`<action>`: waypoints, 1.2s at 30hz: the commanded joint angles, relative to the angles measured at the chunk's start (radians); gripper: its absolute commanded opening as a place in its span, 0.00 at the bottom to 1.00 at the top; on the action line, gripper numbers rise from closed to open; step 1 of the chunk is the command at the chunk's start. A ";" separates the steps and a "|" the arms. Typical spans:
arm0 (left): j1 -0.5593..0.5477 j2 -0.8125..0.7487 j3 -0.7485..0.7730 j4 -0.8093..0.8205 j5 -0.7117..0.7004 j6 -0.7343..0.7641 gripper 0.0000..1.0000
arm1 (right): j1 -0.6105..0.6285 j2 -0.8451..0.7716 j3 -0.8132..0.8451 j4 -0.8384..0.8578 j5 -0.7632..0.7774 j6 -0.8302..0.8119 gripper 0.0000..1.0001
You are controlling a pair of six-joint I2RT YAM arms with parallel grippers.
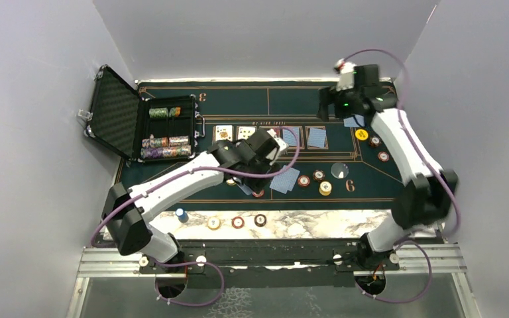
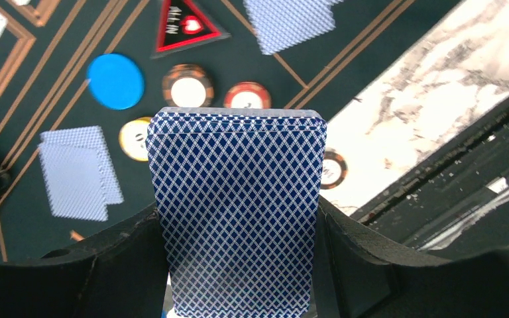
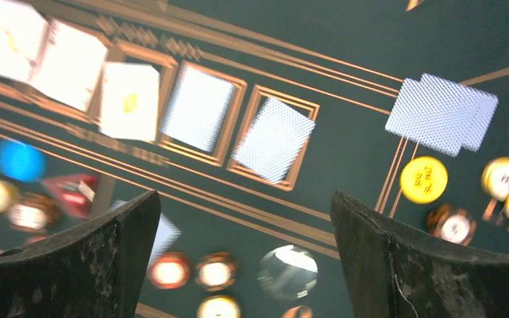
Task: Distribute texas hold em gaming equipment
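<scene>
My left gripper (image 2: pixel 237 213) is shut on a deck of blue-backed playing cards (image 2: pixel 238 159), held over the middle of the green mat (image 1: pixel 371 179). Below it lie a blue disc (image 2: pixel 114 81), a red triangular marker (image 2: pixel 184 25), red-brown chips (image 2: pixel 187 86) and a face-down pair of cards (image 2: pixel 79 171). My right gripper (image 3: pixel 242 199) hangs open and empty above the mat's far right (image 1: pixel 328 105). Under it are another face-down pair (image 3: pixel 441 112), a yellow disc (image 3: pixel 423 179), a clear disc (image 3: pixel 287 270) and the row of board cards (image 3: pixel 199 114).
The black case (image 1: pixel 116 112) stands open at the left with chip rows (image 1: pixel 166 142) inside. Three chips (image 1: pixel 237 222) sit on the marble strip along the near edge. More chips (image 1: pixel 374 140) lie at the right of the mat. White walls close in on three sides.
</scene>
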 commanded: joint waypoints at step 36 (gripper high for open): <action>-0.376 0.409 -0.125 0.475 0.057 0.152 0.98 | -0.025 -0.699 0.347 -0.449 0.007 0.421 0.99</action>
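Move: The deck is in my left hand; the bare marble where it goes lies about 9 cm back, 14 cm to the right and 15 cm below. About 10 cm left of that spot and 2 cm farther out is a dark chip on the marble; two face-down cards lie some 14 cm farther out and 4 cm left of it. The spot is around 32 cm back and 11 cm left of my empty right hand, with the fifth card some 4 cm ahead, 2 cm left and 16 cm below. I carry the deck down and right, some 14 cm each way, while drawing back about 9 cm to the marble strip, my left wrist turning 30 degrees clockwise. The last few centimetres go level to the right, then my fingers open and let go of the deck. Meanwhile my open right hand rises fast, back and away from the fifth card, its fingers tipping up. ##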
